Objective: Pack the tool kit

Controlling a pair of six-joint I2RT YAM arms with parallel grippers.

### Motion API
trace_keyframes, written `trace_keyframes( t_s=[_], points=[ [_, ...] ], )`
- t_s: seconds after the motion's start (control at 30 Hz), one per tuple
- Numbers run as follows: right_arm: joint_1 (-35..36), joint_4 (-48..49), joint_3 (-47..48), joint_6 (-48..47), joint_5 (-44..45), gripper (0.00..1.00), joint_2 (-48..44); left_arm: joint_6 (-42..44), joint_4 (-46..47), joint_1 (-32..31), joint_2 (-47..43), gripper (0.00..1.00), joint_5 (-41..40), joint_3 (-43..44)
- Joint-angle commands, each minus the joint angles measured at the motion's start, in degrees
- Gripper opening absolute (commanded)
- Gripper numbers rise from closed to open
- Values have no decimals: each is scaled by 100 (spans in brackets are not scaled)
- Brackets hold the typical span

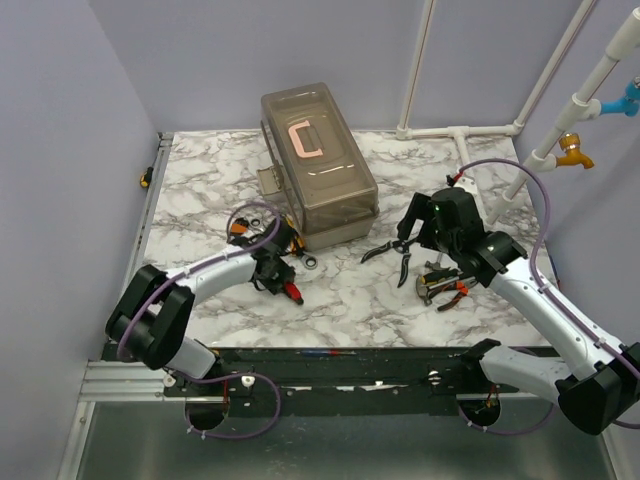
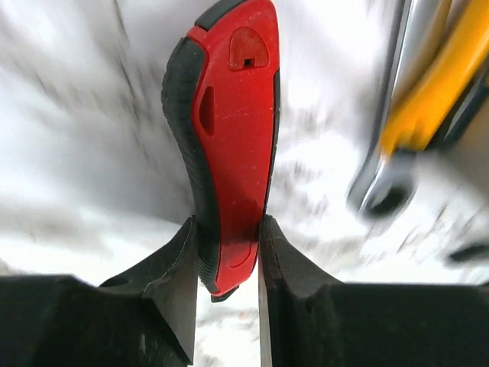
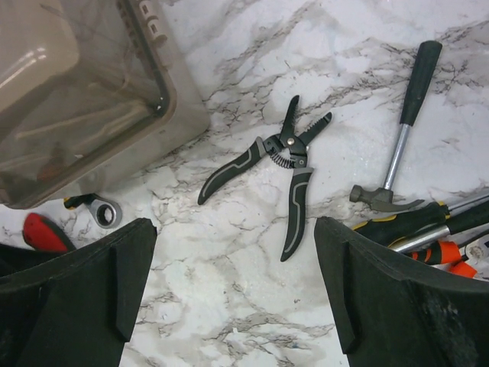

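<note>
The tool kit box (image 1: 318,165) stands at the back of the marble table with its smoky lid down and pink handle on top; its corner fills the upper left of the right wrist view (image 3: 76,92). My left gripper (image 2: 227,229) is shut on the tail end of the red cutter (image 2: 229,138), both fingers pressed against its sides, low over the table in front of the box (image 1: 280,275). My right gripper (image 3: 233,252) hangs open above the black pliers (image 3: 283,149). A hammer (image 3: 397,145) and a screwdriver (image 3: 405,222) lie to the right.
A ring wrench (image 3: 103,210) lies by the box's front corner. A yellow-handled tool (image 2: 428,99) lies right of the cutter. More orange-handled tools (image 1: 450,292) sit under the right arm. White pipes (image 1: 460,132) run along the back right, and walls enclose the table.
</note>
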Motion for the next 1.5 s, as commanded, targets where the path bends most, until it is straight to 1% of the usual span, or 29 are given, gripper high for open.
trace_keyframes(
  t_s=[0.0, 0.1, 0.17, 0.23, 0.3, 0.33, 0.37, 0.4, 0.43, 0.47, 0.5, 0.53, 0.57, 0.67, 0.77, 0.8, 0.83, 0.87, 0.97, 1.0, 1.07, 1.17, 1.27, 1.33, 1.37, 1.47],
  points=[
    [8, 16, -203, 180, 1, 93, -7, -639, -414, -1495, -546, 0, -427, -222],
    [8, 51, -254, 231, 81, 93, -46, -945, -416, -2366, -526, 0, -799, 112],
    [4, 42, -282, 256, 114, 93, -70, -955, -480, -2850, -304, 0, -1197, 617],
    [8, 26, -311, 325, 205, 93, -103, -920, -707, -3201, 110, 0, -1517, 1369],
    [12, 2, -346, 375, 269, 93, -156, -727, -855, -3394, 644, 0, -1595, 2178],
    [4, -5, -370, 397, 313, 93, -197, -646, -971, -3471, 892, 1, -1648, 2528],
    [8, 1, -397, 423, 339, 93, -251, -575, -1087, -3554, 1087, 6, -1733, 2912],
    [4, -1, -415, 433, 368, 93, -284, -510, -1124, -3624, 1207, 20, -1862, 3161],
    [10, -14, -433, 457, 385, 95, -309, -384, -1127, -3653, 1304, 40, -1926, 3393],
    [2, -32, -450, 481, 386, 99, -318, -298, -1167, -3682, 1363, 66, -1971, 3561],
    [4, -25, -476, 487, 369, 100, -313, -202, -1278, -3684, 1410, 85, -1987, 3734],
    [8, -7, -475, 469, 344, 100, -282, -67, -1361, -3685, 1422, 95, -2020, 3850],
    [4, 1, -466, 453, 320, 100, -248, 73, -1463, -3677, 1384, 98, -2087, 3945],
    [-3, 154, -300, 207, 107, 100, -104, 717, -1517, -3676, 938, 98, -2406, 3808],
    [4, 281, 113, -150, -215, 100, 161, 1504, -1266, -3538, -16, 98, -2635, 3163],
    [5, 276, 345, -259, -292, 100, 279, 1799, -1119, -3422, -402, 98, -2536, 2849],
    [7, 297, 574, -408, -460, 100, 424, 2249, -867, -3206, -756, 99, -2247, 2547],
    [8, 360, 763, -548, -680, 100, 547, 2650, -426, -3006, -1247, 98, -1816, 2094],
    [8, 345, 1572, -787, -1194, 100, 1118, 3466, 682, -2225, -2613, 98, -868, 874],
    [15, 293, 1867, -848, -1305, 100, 1410, 3608, 1055, -1897, -3058, 98, -524, 466],
    [41, 119, 2684, -989, -1594, 100, 1988, 3628, 1236, -1268, -3664, 98, -203, 54],
    [263, -157, 3854, -1093, -1758, 96, 2839, 3738, 1275, -439, -4098, 98, 213, -176],
    [531, -657, 5427, -1216, -1832, 96, 3958, 3739, 1499, 344, -4261, 98, 735, -363],
    [650, -1028, 6618, -1269, -1834, 95, 4736, 3722, 1774, 892, -4229, 98, 1435, -476],
    [677, -1163, 7212, -1295, -2023, 95, 5154, 3705, 1913, 1158, -4158, 98, 1685, -518],
    [694, -1423, 8525, -1300, -2185, 95, 6138, 3566, 2515, 1759, -3805, 98, 2521, -649]
  ],
)
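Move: The red knife is already in the left hand's fingers; its spot, between the black pliers' handles, lies 21 cm to the right, 2 ahead and 1 below. The pliers' middle is 6 ahead and 22 right, the yellow cutter 12 ahead and 1 right. From the right hand, the toolbox's pink handle is about 20 cm ahead, 21 left and 2 lower, the pliers 4 ahead, 3 left, 19 down. The red knife, still gripped near one end, goes back, then about 20 cm right in the left hand, lifting and turning some 25 degrees clockwise, until the fingers open in the air by the pliers; the empty hand returns left, rising and tilting up to point forward. After waiting, the right hand, fingers wide open, sweeps left, forward and up towards the toolbox's pink handle. ##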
